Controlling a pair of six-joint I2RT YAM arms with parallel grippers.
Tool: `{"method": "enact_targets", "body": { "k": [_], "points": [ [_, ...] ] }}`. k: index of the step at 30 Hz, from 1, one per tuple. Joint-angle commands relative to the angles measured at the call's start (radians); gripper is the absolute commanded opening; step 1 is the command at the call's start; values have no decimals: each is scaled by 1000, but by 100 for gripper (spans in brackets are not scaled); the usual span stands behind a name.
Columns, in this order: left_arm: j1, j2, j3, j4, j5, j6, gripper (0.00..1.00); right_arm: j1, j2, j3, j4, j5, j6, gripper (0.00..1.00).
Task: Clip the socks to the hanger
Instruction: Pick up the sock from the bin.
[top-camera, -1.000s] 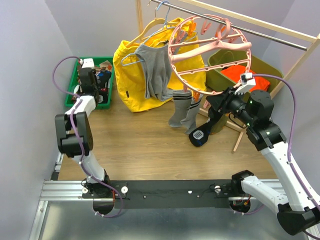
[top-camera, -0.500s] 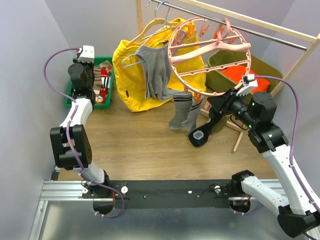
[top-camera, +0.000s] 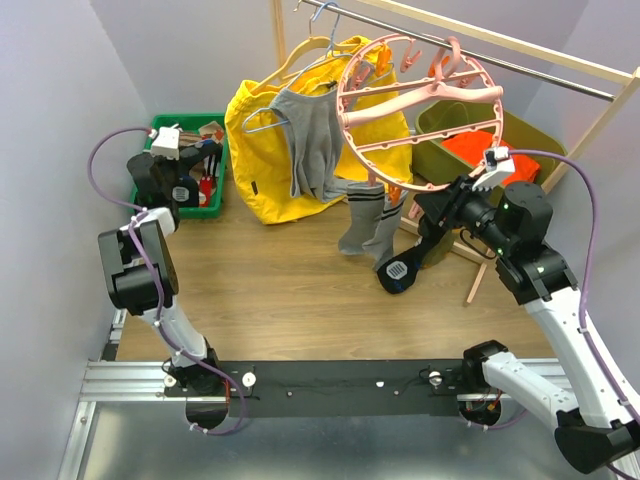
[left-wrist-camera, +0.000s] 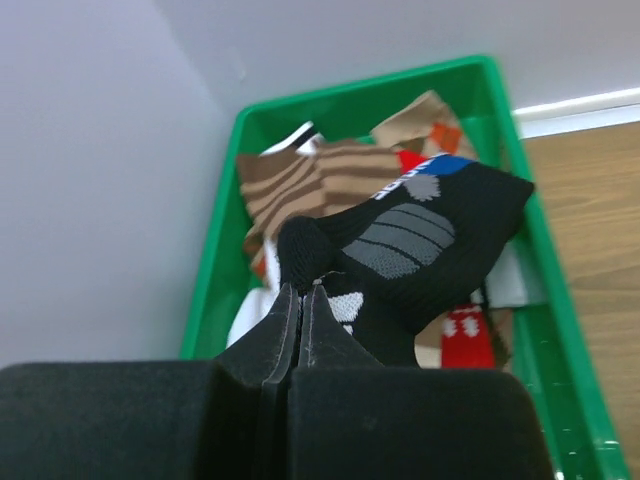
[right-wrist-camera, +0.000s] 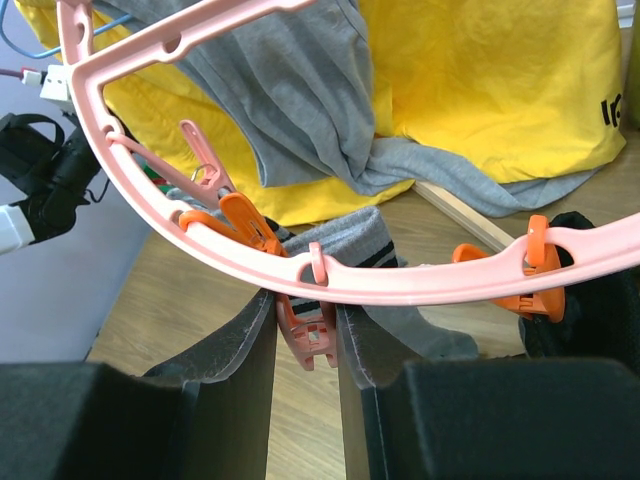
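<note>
My left gripper (left-wrist-camera: 302, 290) is shut on the edge of a black sock (left-wrist-camera: 430, 250) with grey patches, held just above the green bin (left-wrist-camera: 360, 95). From above, this gripper (top-camera: 200, 160) sits at the bin's left side. My right gripper (right-wrist-camera: 305, 325) is shut on a pink clip (right-wrist-camera: 312, 338) under the rim of the round pink hanger (right-wrist-camera: 420, 285). The hanger (top-camera: 420, 110) hangs from the rail, and my right gripper (top-camera: 425, 205) reaches its lower edge. A pair of grey socks (top-camera: 365, 225) and a black sock (top-camera: 400, 268) hang from its clips.
Brown-and-white striped socks (left-wrist-camera: 290, 185) and other socks fill the green bin (top-camera: 138, 198). A yellow jacket (top-camera: 260, 150) and grey shirt (top-camera: 310, 140) hang on the rail (top-camera: 520, 55) left of the ring. An olive bin (top-camera: 450, 120) stands behind. Orange clips (right-wrist-camera: 245, 220) flank the pink one.
My left wrist rose over the bin, then came down and turned toward the right, keeping the black sock. The right arm and hanger barely moved.
</note>
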Motion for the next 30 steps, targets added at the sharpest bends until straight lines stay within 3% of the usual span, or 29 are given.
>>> {"method": "enact_targets", "body": {
  "k": [1, 5, 6, 7, 10, 13, 16, 22, 26, 30],
  "points": [
    [26, -34, 32, -76, -170, -69, 7, 0, 22, 22, -16, 10, -8, 1],
    [26, -83, -17, -162, -348, -96, 8, 2, 30, 16, 1, -2, -10, 1],
    [26, -91, -29, -159, -415, -96, 14, 2, 30, 18, 3, -5, -10, 1],
    [26, -104, -40, -161, -442, -89, 30, 0, 29, 16, 1, -4, -13, 1],
    [26, -106, -45, -168, -511, -102, 50, 2, 25, 10, -2, -5, -21, 1],
    [26, -109, -8, -217, -531, -134, 59, 2, 15, 7, -5, 3, -24, 1],
    [6, -146, 12, -233, -510, -108, 64, 2, 7, 2, -6, 10, -25, 1],
    [-101, -126, 127, -315, -479, 38, 65, 2, 16, 2, -2, 7, -33, 1],
    [-141, -14, 323, -500, -450, 50, 66, 2, 19, 7, -2, 6, -35, 1],
    [-150, 128, 530, -679, -352, -52, 66, 2, 25, 4, -5, 9, -35, 1]
  ]
}}
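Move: My left hand has the black sock pinched, most of it trailing ahead and to the right, its middle some 5 cm each way and a little lower. The middle of the green bin lies about 7 cm ahead, 2 cm right and 12 cm below. The striped sock is about 14 cm ahead and 1 cm right, the argyle sock some 17 cm ahead and 10 cm right, the red sock level with me, 9 cm right. From my right hand the bin is roughly 32 cm ahead, 56 cm left and 27 cm lower. I let go of the black sock over the bin: my left hand draws left about 7 cm and back some 5 cm, sinking only slightly and turning counter-clockwise nearly 30 degrees while the fingers spread well open. Then I reverse, forward and right and climbing about 9 cm, turning partly back, to come clear above the socks with open, empty fingers. ##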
